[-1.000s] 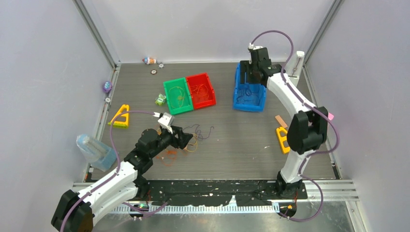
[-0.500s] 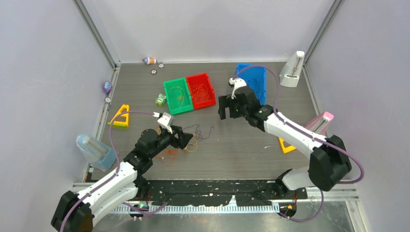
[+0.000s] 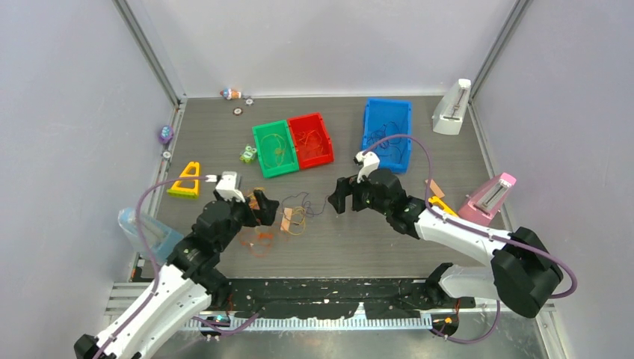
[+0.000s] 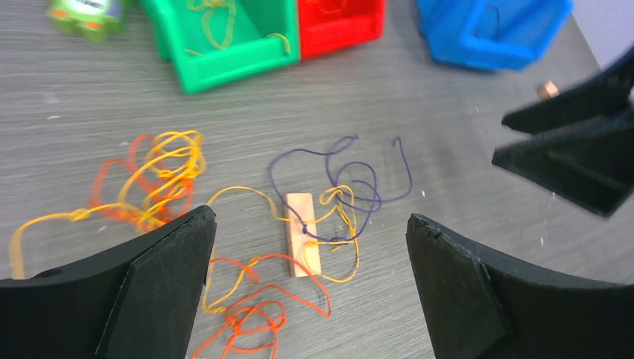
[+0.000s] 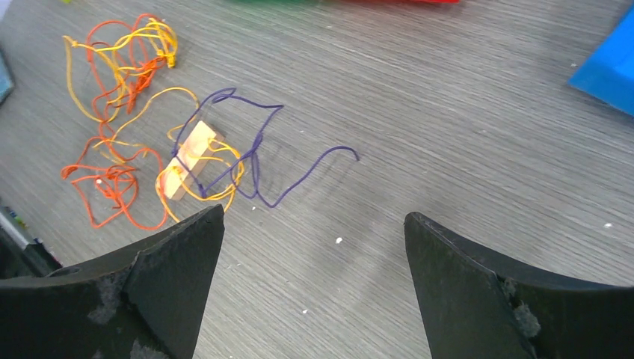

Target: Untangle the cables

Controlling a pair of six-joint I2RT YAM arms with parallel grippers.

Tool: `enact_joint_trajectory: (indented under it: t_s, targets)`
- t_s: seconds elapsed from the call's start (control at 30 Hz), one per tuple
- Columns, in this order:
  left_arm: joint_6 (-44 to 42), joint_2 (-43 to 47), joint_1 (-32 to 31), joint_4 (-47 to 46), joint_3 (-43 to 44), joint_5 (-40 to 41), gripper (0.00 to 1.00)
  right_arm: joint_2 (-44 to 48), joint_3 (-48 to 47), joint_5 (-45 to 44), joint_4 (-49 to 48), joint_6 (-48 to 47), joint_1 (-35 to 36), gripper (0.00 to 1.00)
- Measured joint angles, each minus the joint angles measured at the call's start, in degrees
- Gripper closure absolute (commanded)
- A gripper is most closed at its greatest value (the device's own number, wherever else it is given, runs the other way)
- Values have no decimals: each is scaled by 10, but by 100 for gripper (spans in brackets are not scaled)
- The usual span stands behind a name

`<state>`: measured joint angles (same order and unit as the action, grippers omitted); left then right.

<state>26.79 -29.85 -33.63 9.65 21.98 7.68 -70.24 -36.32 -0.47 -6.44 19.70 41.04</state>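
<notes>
The cables lie tangled on the table between my two grippers: a yellow one [image 4: 168, 161], an orange-red one [image 4: 247, 321] and a dark purple one [image 4: 351, 176]. Their loops cross a small tan block [image 4: 302, 233]. My left gripper [image 4: 310, 221] hovers open to the left of the block and holds nothing. My right gripper [image 5: 314, 215] is open too, low over bare table just right of the purple cable [image 5: 254, 149]. In the top view the tangle [image 3: 295, 221] sits between the left gripper [image 3: 259, 209] and the right gripper [image 3: 338, 199].
Behind the tangle stand a green bin [image 3: 259, 149] and a red bin [image 3: 327, 134], each with cable inside, and a blue bin [image 3: 368, 123] further right. A yellow triangle [image 3: 185, 179] and a clear bluish container [image 3: 146, 232] are at the left. A pink-topped stand [image 3: 490, 196] is at the right.
My left gripper opened and drew back left, leaving the tan block among the cables. My right arm swung from the blue bin down to the right side of the tangle.
</notes>
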Motion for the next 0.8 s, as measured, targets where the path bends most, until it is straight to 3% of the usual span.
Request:
enact_joint_trajectory:
  t_s: [0.23,0.4,0.8]
  targets:
    - [51,6,25,202,127,83,0,-12,13,29,-65,10,9,2]
    - [76,-19,44,284,139,93,0,-59,10,48,-107,27,19,0]
    - [93,-16,75,357,169,97,0,-204,-132,32,-113,34,134,7]
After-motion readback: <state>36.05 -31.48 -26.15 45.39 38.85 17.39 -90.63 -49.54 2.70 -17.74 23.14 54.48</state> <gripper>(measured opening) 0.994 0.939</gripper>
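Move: For the right hand, the yellow cable's looped end lies about 11 cm to the left, 3 cm nearer the base and some 11 cm below. The purple cable is roughly 8 cm left and 1 cm ahead, the wooden block 14 cm left and 3 cm back. The left hand has the orange-and-yellow tangle's middle about 7 cm left, 1 cm ahead, some 15 cm down; the block is 1 cm ahead, 2 cm right, the purple cable 5 cm ahead, 9 cm right. Over the purple cable towards the yellow loops and wooden block, the empty right hand swings about 14 cm left, nearly level and slowly at first, turning some 15 degrees counter-clockwise. The empty left hand clears out leftward by 8 cm and slightly back, rising briefly and sinking again, while it tips down and turns counter-clockwise about 20 degrees. Both stay open, touching nothing. ##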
